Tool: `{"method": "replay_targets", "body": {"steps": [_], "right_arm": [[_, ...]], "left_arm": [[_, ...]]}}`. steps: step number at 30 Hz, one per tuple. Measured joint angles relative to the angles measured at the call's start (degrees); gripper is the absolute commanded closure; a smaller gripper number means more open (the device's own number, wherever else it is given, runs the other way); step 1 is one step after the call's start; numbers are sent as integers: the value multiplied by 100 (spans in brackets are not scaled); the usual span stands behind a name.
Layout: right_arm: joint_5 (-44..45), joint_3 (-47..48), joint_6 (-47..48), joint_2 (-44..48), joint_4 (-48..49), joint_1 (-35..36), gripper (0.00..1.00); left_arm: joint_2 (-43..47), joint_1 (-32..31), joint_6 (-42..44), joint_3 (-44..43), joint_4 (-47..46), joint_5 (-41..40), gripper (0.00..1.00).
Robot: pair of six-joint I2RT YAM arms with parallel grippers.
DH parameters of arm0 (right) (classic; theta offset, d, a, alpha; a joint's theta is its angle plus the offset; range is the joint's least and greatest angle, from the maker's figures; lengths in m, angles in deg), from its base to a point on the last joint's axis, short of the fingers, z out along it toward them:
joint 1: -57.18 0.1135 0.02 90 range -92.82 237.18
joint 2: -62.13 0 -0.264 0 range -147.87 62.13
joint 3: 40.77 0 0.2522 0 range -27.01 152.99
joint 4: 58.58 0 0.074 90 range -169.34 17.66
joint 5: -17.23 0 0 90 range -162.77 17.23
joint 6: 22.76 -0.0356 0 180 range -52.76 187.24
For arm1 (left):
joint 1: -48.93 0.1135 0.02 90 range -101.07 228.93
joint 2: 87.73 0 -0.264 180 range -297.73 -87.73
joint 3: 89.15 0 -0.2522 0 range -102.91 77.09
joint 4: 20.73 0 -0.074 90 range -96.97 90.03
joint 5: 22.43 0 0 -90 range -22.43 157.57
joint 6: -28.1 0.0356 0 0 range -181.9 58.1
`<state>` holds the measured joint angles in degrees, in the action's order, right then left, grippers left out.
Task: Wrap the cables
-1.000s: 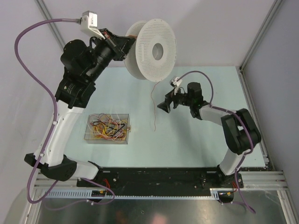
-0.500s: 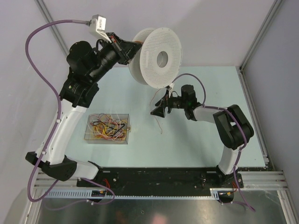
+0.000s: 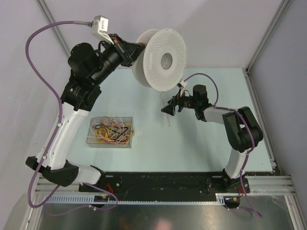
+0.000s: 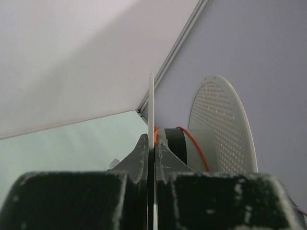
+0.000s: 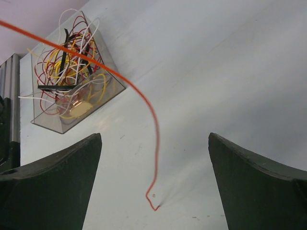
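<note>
My left gripper (image 3: 131,51) is raised at the back left and shut on the near flange (image 4: 151,105) of a white perforated spool (image 3: 163,60). An orange cable (image 4: 192,143) is wound on the spool's hub. Its free end (image 3: 167,120) hangs down to the table. My right gripper (image 3: 166,109) is open under the spool, level with the hanging cable. In the right wrist view the orange cable (image 5: 152,124) runs down between the spread fingers (image 5: 72,167) without touching them, and its tip rests on the table. More cables in yellow, red, white and orange lie tangled in a clear box (image 3: 111,132).
The clear box (image 5: 67,81) stands on the table's left half, left of my right gripper. Purple hoses (image 3: 48,96) loop off both arms. Aluminium frame posts (image 3: 266,36) and grey walls close in the back and right side.
My left arm shifted the spool slightly right and down. My right gripper swung left toward the hanging cable, then back right a little. The cable's free end hangs shorter now.
</note>
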<state>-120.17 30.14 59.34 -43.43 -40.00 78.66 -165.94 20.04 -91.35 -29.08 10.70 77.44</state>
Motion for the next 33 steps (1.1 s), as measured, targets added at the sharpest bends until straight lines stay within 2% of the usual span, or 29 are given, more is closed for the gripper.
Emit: {"method": "replay_targets", "body": {"steps": [17,18,19,24,26,27,29,33], "right_arm": [[138,0,192,2,-417,225,7],[122,0,192,0,-417,262,10],[105,0,192,0,-415,284,17],[79,7,212,-114,-361,289,65],[81,9,251,-136,-459,278,87],[79,11,247,-136,-544,267,94],[55,11,310,-125,-702,247,98],[44,-166,376,146,-1126,227,100]], "left_arm": [[0,0,2,57,-50,0,100],[2,0,2,72,-61,-2,100],[2,0,2,87,-70,-2,100],[2,0,46,177,-79,-24,100],[2,0,98,199,-79,-92,100],[2,0,127,216,-81,-168,100],[2,0,184,243,-79,-352,100],[2,4,363,374,-81,-966,100]]}}
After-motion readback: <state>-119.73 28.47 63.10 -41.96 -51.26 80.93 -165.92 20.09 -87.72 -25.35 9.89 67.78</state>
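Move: The left gripper still holds the spool by one flange, high up, and the orange cable tail hangs from it between the right gripper's open fingers, about 1 cm back, 1 cm left and 1 cm below the right hand point. From that hand the spool is some 36 cm up, 3 cm back and 2 cm left; the cable box is 6 cm back, 28 cm left and 11 cm lower. From the left hand the tail is about 5 cm ahead, 8 cm right and 42 cm below. Draw the right gripper back and down, roughly 3.5 cm each way, with its fingers around the hanging orange tail; stay open at first, then shut the fingertips and pinch the cable while still easing back. Late on, bring the left gripper about 4 cm forward, down and left, keeping its grip on the spool and turning it some 10 degrees counter-clockwise. ##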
